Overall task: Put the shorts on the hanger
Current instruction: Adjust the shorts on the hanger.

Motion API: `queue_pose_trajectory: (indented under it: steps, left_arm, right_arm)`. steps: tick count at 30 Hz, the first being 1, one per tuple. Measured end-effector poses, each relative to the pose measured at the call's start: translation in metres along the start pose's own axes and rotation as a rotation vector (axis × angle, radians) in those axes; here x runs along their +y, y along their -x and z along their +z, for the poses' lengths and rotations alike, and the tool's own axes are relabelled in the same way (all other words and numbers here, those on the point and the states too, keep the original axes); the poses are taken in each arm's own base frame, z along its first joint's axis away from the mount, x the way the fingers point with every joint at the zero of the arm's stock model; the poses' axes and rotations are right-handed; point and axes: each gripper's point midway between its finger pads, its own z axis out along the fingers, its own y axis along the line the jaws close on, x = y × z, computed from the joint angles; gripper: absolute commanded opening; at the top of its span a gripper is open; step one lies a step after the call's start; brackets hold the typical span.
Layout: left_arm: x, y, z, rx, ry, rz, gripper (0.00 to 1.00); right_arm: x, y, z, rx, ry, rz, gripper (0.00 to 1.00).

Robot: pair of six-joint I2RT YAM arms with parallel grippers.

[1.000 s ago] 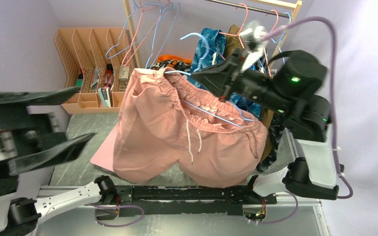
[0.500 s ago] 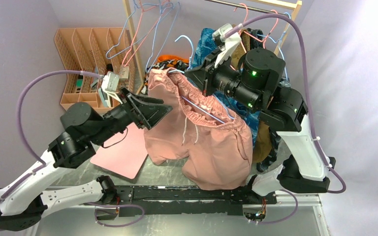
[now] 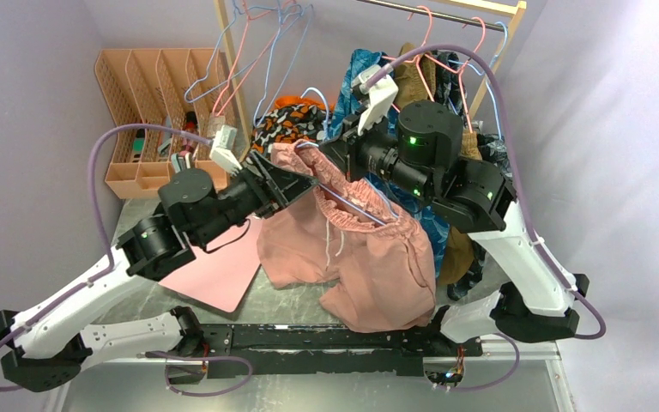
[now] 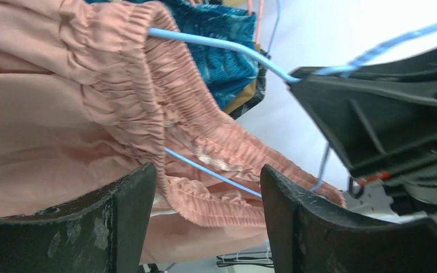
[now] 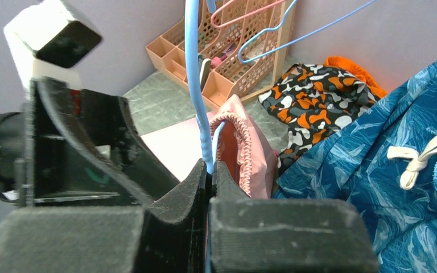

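The dusty-pink shorts (image 3: pixel 369 257) hang in the air off the thin light-blue hanger (image 3: pixel 353 202), whose wire runs through the gathered waistband. My right gripper (image 3: pixel 329 149) is shut on the hanger's wire near its neck; in the right wrist view the wire (image 5: pixel 193 68) rises straight out of the closed gripper (image 5: pixel 209 168). My left gripper (image 3: pixel 300 182) is open at the waistband's left end. In the left wrist view, its gripper (image 4: pixel 207 190) frames the ruffled waistband (image 4: pixel 142 108) and the hanger's lower wire (image 4: pixel 216 174), with nothing pinched.
A flat pink board (image 3: pixel 219 275) lies on the table under the left arm. A peach desk organiser (image 3: pixel 150 94) stands at the back left. The wooden rack (image 3: pixel 233 77) carries spare wire hangers and a blue patterned garment (image 3: pixel 365 73). An orange-and-black garment (image 3: pixel 281 127) lies behind.
My left arm swung in from the left edge to the waistband, its jaws narrowing a little. The right arm carried hanger and shorts downward, and the shorts now hang more bunched.
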Motion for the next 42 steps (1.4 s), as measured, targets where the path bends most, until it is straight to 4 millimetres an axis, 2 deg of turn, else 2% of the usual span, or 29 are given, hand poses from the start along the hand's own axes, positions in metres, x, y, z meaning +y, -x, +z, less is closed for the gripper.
queue_pose_trajectory:
  steps: [4,8,13,15,22,25,31,36,42]
  left_arm:
    - [0.020,-0.015,0.015,0.038,0.071,-0.027,0.66]
    - [0.034,-0.024,0.020,0.064,0.123,-0.040,0.62]
    - [0.040,-0.029,0.023,0.077,0.143,-0.049,0.44]
    - [0.041,-0.030,0.024,0.081,0.148,-0.050,0.40]
    - [0.046,-0.033,0.027,0.089,0.159,-0.048,0.42]
    - [0.047,-0.034,0.028,0.090,0.162,-0.047,0.38]
    - [0.051,-0.037,0.031,0.097,0.173,-0.037,0.08]
    - [0.049,-0.034,0.028,0.087,0.166,-0.030,0.07]
    - [0.036,-0.014,0.008,0.018,0.122,-0.031,0.07]
  right_arm:
    - [0.000,-0.001,-0.003,-0.003,0.004,0.001,0.00]
    - [0.000,0.003,-0.007,-0.022,0.008,0.004,0.00]
    - [0.000,0.004,-0.008,-0.026,0.010,0.004,0.00]
    - [0.001,0.001,-0.006,-0.022,0.011,0.004,0.00]
    - [0.002,-0.008,-0.001,-0.002,0.016,0.000,0.00]
    - [0.002,-0.006,-0.002,-0.009,0.021,0.002,0.00]
    - [0.004,-0.007,-0.006,-0.013,0.035,0.003,0.00]
    - [0.003,-0.012,-0.007,-0.007,0.034,0.002,0.00]
    - [0.003,-0.014,-0.010,-0.011,0.035,0.004,0.00]
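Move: The near rim of the shorts' waistband lies about 6 cm below the open left hand, some 1 cm ahead and 3 cm to its right. From that hand, the waistband's left end is roughly 6 cm ahead, 3 cm left and 5 cm below, while the hanger's crossbar is about 1 cm back, 6 cm right and 9 cm below. From the right hand, which holds the hanger's neck, the rim is about 5 cm back, 1 cm left and 8 cm below. Pinches the near rim of the pink waistband with the left fingers: the left hand sinks about 6 cm, easing right and slightly forward and tipping some 10 degrees fingers-down, closes in stages from wide to almost shut, then rises 2 cm and goes 2 cm left. The right hand stays shut on the hanger's neck, drifting only about a centimetre down and back. ##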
